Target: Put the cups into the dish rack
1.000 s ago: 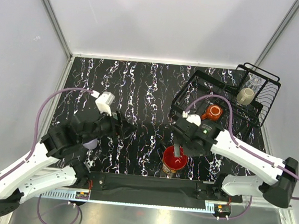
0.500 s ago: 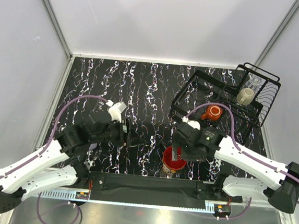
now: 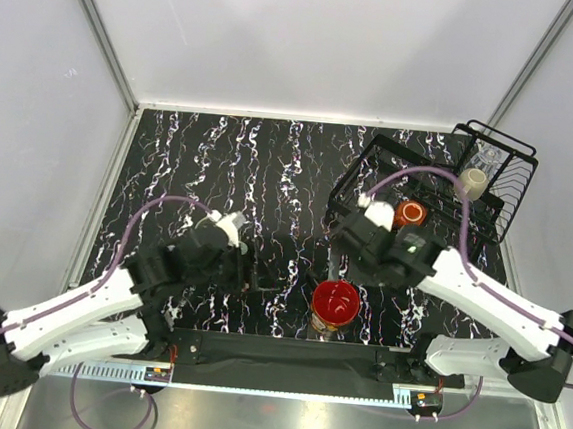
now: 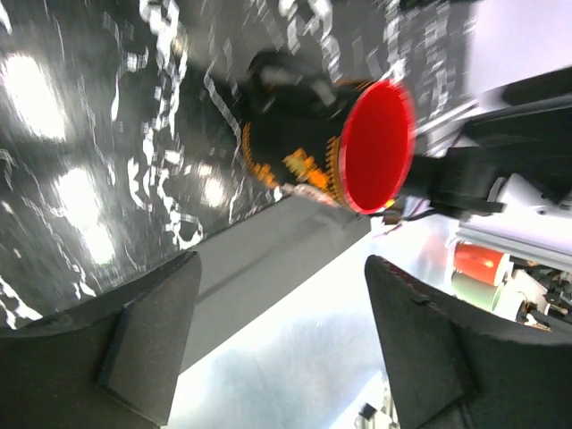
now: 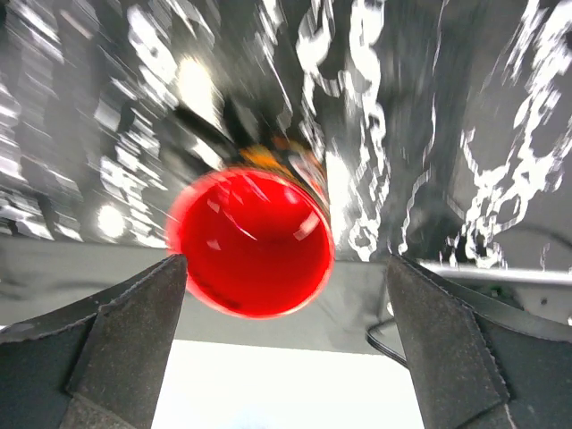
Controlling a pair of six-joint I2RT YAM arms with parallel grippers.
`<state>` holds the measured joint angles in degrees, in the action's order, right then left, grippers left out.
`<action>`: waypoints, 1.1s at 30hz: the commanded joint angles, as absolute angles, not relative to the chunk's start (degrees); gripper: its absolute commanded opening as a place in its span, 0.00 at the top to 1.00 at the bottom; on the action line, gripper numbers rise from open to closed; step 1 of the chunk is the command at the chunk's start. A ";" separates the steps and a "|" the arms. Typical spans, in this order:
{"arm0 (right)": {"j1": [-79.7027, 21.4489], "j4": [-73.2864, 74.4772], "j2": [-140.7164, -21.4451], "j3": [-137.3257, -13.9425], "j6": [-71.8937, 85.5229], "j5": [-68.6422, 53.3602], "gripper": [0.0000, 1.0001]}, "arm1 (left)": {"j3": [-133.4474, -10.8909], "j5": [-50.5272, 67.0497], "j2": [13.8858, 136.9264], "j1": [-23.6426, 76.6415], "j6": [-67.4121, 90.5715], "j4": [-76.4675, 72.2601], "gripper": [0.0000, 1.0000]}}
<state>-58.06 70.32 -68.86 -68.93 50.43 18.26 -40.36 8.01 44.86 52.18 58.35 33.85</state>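
Note:
A large dark mug with a red inside (image 3: 336, 304) stands upright near the table's front edge, also visible as the mug (image 4: 375, 147) and the mug (image 5: 250, 241). My right gripper (image 3: 346, 264) hovers open just behind and above it, jaws wide, holding nothing (image 5: 286, 261). Left of the mug, my left gripper (image 3: 250, 269) is open and empty (image 4: 281, 264), aimed at its side. The black wire dish rack (image 3: 350, 175) at the back right holds an orange mug (image 3: 410, 213), a beige mug (image 3: 473, 184) and a clear glass (image 3: 487, 155).
The black rail (image 3: 284, 353) runs along the front edge right beside the red-inside mug. Purple cables loop over both arms, one cable (image 3: 421, 173) across the rack. White walls close in the black marbled table (image 3: 271, 163).
The right gripper's finger has come out of the red-inside mug and the gripper has pulled back toward the rack. The left gripper has swung right and nearer, toward the mug.

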 commanded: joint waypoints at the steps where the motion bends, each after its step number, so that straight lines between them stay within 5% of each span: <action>1: -57.75 76.73 -66.80 -78.28 52.65 28.30 0.00 | -41.13 1.86 49.73 57.63 67.39 30.85 0.19; 15: -57.04 81.91 -61.97 -84.82 53.88 30.15 0.00 | -56.15 -4.92 72.84 68.11 85.16 30.50 0.20; 20: -57.13 83.67 -58.72 -84.03 54.67 30.94 0.00 | -58.71 -2.46 80.14 70.48 88.85 28.04 0.32; 28: -57.04 84.99 -54.05 -83.23 55.72 31.73 0.00 | -62.22 -4.48 86.57 72.86 92.90 30.49 0.34; 33: -57.04 85.43 -53.70 -82.35 55.37 31.12 0.00 | -63.19 -3.78 90.08 72.86 92.29 29.80 0.58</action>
<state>-57.36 76.66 -53.34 -82.87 54.46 29.08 -60.34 -2.37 88.40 72.71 91.74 31.24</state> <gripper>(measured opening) 0.994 0.482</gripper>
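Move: The red mug stands about 16 cm to the left hand's right, level with it fore and aft, its middle some 12 cm lower. The teal cup is roughly 25 cm left of that mug and 13 cm farther out; the orange cup, already in the rack, lies about 14 cm right of the mug and 20 cm farther out. From the right hand, the red mug is about 9 cm back, 4 cm left and 13 cm down. The red mug is what the left hand reaches for: open, it sweeps some 14 cm right and sinks about 7 cm, drawing back slightly, the fingers tipping more steeply down. The fingers straddle the mug's wall at its near-left rim, one inside the mouth, and are half closed on it. Meanwhile the empty, wide-open right hand rises about 13 cm and eases right, clearing the mug. ##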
